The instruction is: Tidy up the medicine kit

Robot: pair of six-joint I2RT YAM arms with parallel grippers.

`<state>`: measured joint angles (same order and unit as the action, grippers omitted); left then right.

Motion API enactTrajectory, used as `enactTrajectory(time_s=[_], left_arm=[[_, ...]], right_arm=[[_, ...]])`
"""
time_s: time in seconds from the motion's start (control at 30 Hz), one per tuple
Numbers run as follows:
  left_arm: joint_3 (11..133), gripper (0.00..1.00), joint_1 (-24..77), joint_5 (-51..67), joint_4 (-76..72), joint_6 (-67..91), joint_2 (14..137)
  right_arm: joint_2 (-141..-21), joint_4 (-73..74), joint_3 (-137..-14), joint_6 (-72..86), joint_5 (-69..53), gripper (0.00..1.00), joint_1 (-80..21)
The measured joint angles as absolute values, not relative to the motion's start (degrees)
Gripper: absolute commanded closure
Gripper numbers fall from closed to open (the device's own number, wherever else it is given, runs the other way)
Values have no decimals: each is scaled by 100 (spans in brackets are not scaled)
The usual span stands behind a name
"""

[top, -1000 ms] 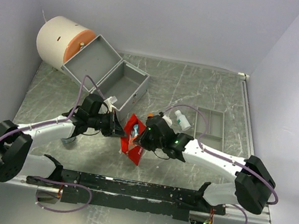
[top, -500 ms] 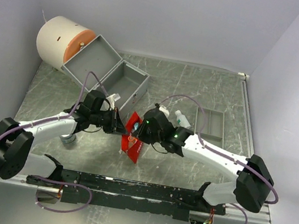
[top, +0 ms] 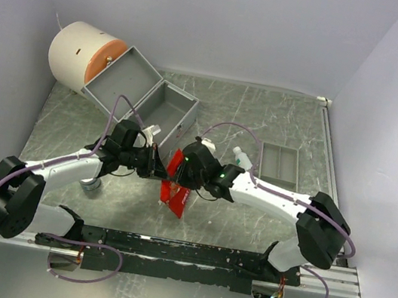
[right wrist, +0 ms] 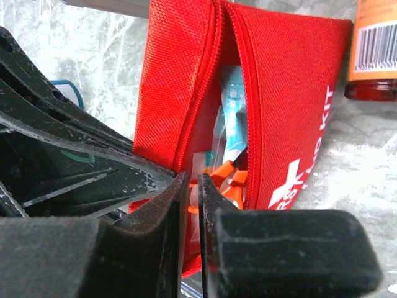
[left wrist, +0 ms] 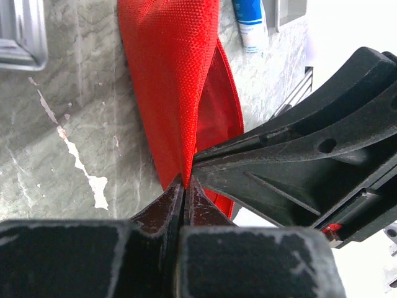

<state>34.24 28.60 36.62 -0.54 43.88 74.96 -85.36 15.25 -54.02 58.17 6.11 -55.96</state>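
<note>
The red first-aid pouch (top: 176, 193) is held up in front of the open grey metal case (top: 180, 127). My left gripper (top: 157, 169) (left wrist: 184, 181) is shut on the edge of the pouch's (left wrist: 177, 74) left flap. My right gripper (top: 178, 170) (right wrist: 193, 177) sits at the unzipped mouth of the pouch (right wrist: 279, 81), jaws nearly together on a thin clear sachet. Inside the pouch I see a teal sachet (right wrist: 232, 118) and orange handles (right wrist: 231, 177). The two grippers almost touch.
A big white drum with an orange face (top: 77, 56) stands at the back left. A shallow grey divided tray (top: 280, 166) and a small white bottle (top: 242, 158) lie to the right. An orange bottle with a barcode (right wrist: 375, 43) is beside the pouch, and a blue-and-white tube (left wrist: 250, 25) beyond it.
My right gripper has moved left, up to the pouch's mouth and the left gripper. The left gripper has kept its hold on the flap.
</note>
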Motion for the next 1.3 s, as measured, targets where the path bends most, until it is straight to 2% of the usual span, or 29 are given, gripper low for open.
enactTrajectory(time_s=[0.57, 0.8, 1.0, 1.3], left_arm=[[3424, 93, 2821, 3691, -10, 4281, 7535], [3424, 93, 2818, 3675, 158, 4235, 7577], [3468, 93, 2823, 3732, 156, 4241, 7583], [3632, 93, 2832, 3758, 215, 4217, 7620]], right_arm=[[-8632, 1129, -5352, 5457, 576, 82, -5592], [-8827, 1431, -5548, 5417, 458, 80, -5590], [-8818, 1820, -5594, 5433, 403, 68, -5596], [-8737, 1997, -5594, 5437, 423, 67, -5594]])
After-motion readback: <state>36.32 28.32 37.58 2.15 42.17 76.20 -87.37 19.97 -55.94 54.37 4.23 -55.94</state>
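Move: The red first-aid pouch stands open under both hands: its middle is about 4 cm below the right fingertips, and some 3 cm right, 1 cm back and 4 cm below the left ones, which already pinch its rim. The orange scissors sit in its mouth about 2 cm below the right tips and 1 cm ahead. The amber bottle is roughly 6 cm ahead, 5 cm right of the right hand; the grey box about 19 cm ahead and 8 cm left. Keep the left gripper pinching the pouch's rim, letting it dip barely 1 cm and come back. Nudge the nearly shut right gripper about 1 cm forward-left in the mouth, then bring it back, right and down some 2 cm each way into the pouch, towards the orange scissors, parting the fingers to about a third open and easing up slightly last. ##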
